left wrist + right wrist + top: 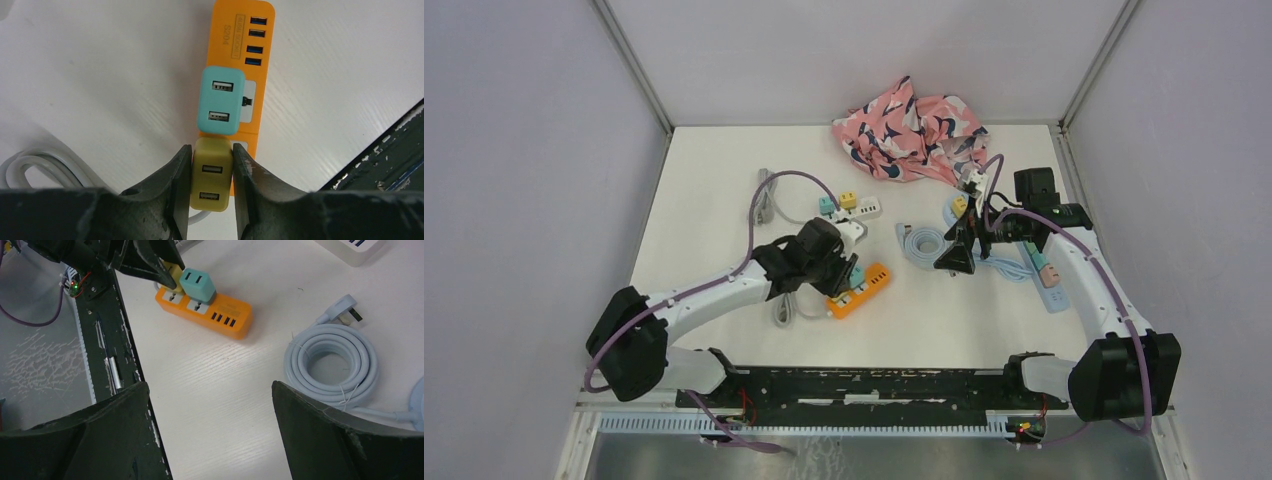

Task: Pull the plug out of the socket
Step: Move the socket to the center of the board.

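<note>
An orange socket strip (871, 284) (230, 35) (225, 315) lies on the white table in front of the left arm. Two plugs stand in it side by side, a teal one (221, 100) (196, 284) and a yellow one (212, 175) (172, 271) at the strip's end. My left gripper (842, 268) (212, 148) is shut on the yellow plug, one finger pressed against each side. The fingers hide the plug's base, so I cannot see whether its prongs are seated. My right gripper (957, 252) (210, 385) hangs open over bare table to the right, holding nothing.
A coiled pale cable with a plug (330, 360) lies beside the right gripper, next to a light blue strip (1046, 275). A pink patterned cloth (909, 130) lies at the back. A white strip with small plugs (856, 206) and a grey cable (767, 200) lie behind the left arm. The black frame rail (105, 355) runs along the near edge.
</note>
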{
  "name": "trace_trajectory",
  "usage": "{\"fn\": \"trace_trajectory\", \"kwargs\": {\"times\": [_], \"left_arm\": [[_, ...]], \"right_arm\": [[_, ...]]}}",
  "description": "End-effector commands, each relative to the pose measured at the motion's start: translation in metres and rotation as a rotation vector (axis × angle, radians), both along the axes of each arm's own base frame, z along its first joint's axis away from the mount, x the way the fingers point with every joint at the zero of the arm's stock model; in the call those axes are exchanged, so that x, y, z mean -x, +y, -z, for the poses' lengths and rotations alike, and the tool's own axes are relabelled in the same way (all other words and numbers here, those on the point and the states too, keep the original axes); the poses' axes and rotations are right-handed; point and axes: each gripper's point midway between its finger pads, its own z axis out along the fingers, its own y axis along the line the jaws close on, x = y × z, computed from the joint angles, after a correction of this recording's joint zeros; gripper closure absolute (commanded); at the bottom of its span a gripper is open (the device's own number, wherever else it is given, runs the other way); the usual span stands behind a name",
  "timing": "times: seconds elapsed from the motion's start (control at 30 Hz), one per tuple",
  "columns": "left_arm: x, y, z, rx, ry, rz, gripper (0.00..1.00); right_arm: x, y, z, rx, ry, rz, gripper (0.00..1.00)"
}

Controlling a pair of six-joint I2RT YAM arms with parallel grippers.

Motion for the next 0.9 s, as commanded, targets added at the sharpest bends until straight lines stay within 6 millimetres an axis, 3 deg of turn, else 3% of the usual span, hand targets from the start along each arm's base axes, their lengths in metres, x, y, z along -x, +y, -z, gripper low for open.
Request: {"fn": "trace_trajectory", "kwargs": {"times": [0.0, 0.2, 0.4, 0.47, 0.67, 0.87], "left_arm": [[0.005, -0.042, -0.024, 0.13, -0.139, 0.132, 0.97], [0.037, -0.073, -0.018, 0.146, -0.22, 0.34, 0.97], [0.043, -0.096, -0.012, 0.155, -0.279, 0.437, 0.96], [0.045, -0.105, -0.011, 0.169, -0.292, 0.466, 0.87], [0.047, -0.12, -0.013, 0.207, -0.36, 0.49, 0.47], [0.044, -0.111, -0.05, 0.345, -0.489, 0.401, 0.16]], "right_arm": [[-0.001, 0.005, -0.02, -0.037, -0.082, -0.04, 0.0], [-0.001, 0.006, -0.02, -0.037, -0.085, -0.045, 0.0], [0.001, 0.006, -0.018, -0.034, -0.089, -0.053, 0.0], [0.002, 0.006, -0.018, -0.033, -0.097, -0.065, 0.0], [0.004, 0.005, -0.014, -0.021, -0.137, -0.088, 0.0], [0.003, 0.004, -0.009, -0.015, -0.162, -0.101, 0.0]]}}
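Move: The left hand still holds the yellow plug on the orange socket, whose middle is about 5 cm to its right and 1 cm ahead. The set-down spot for that held end is some 10 cm right, 6 cm back and 6 cm down. The teal plug is 4 cm ahead, 3 cm right; the blue cable coil about 11 cm ahead, 20 cm right. From the right hand, the yellow plug lies about 21 cm left, 2 cm back, 11 cm lower. With the yellow plug pinched, the left hand carries the orange socket about 10 cm to the right and 5 cm back towards the front middle of the board, the backward part early on, sinking a little and turning some 25 degrees clockwise. Near the end its fingers open wide and let go of the plug, staying either side of it, while the hand slows and starts to rise slightly. ##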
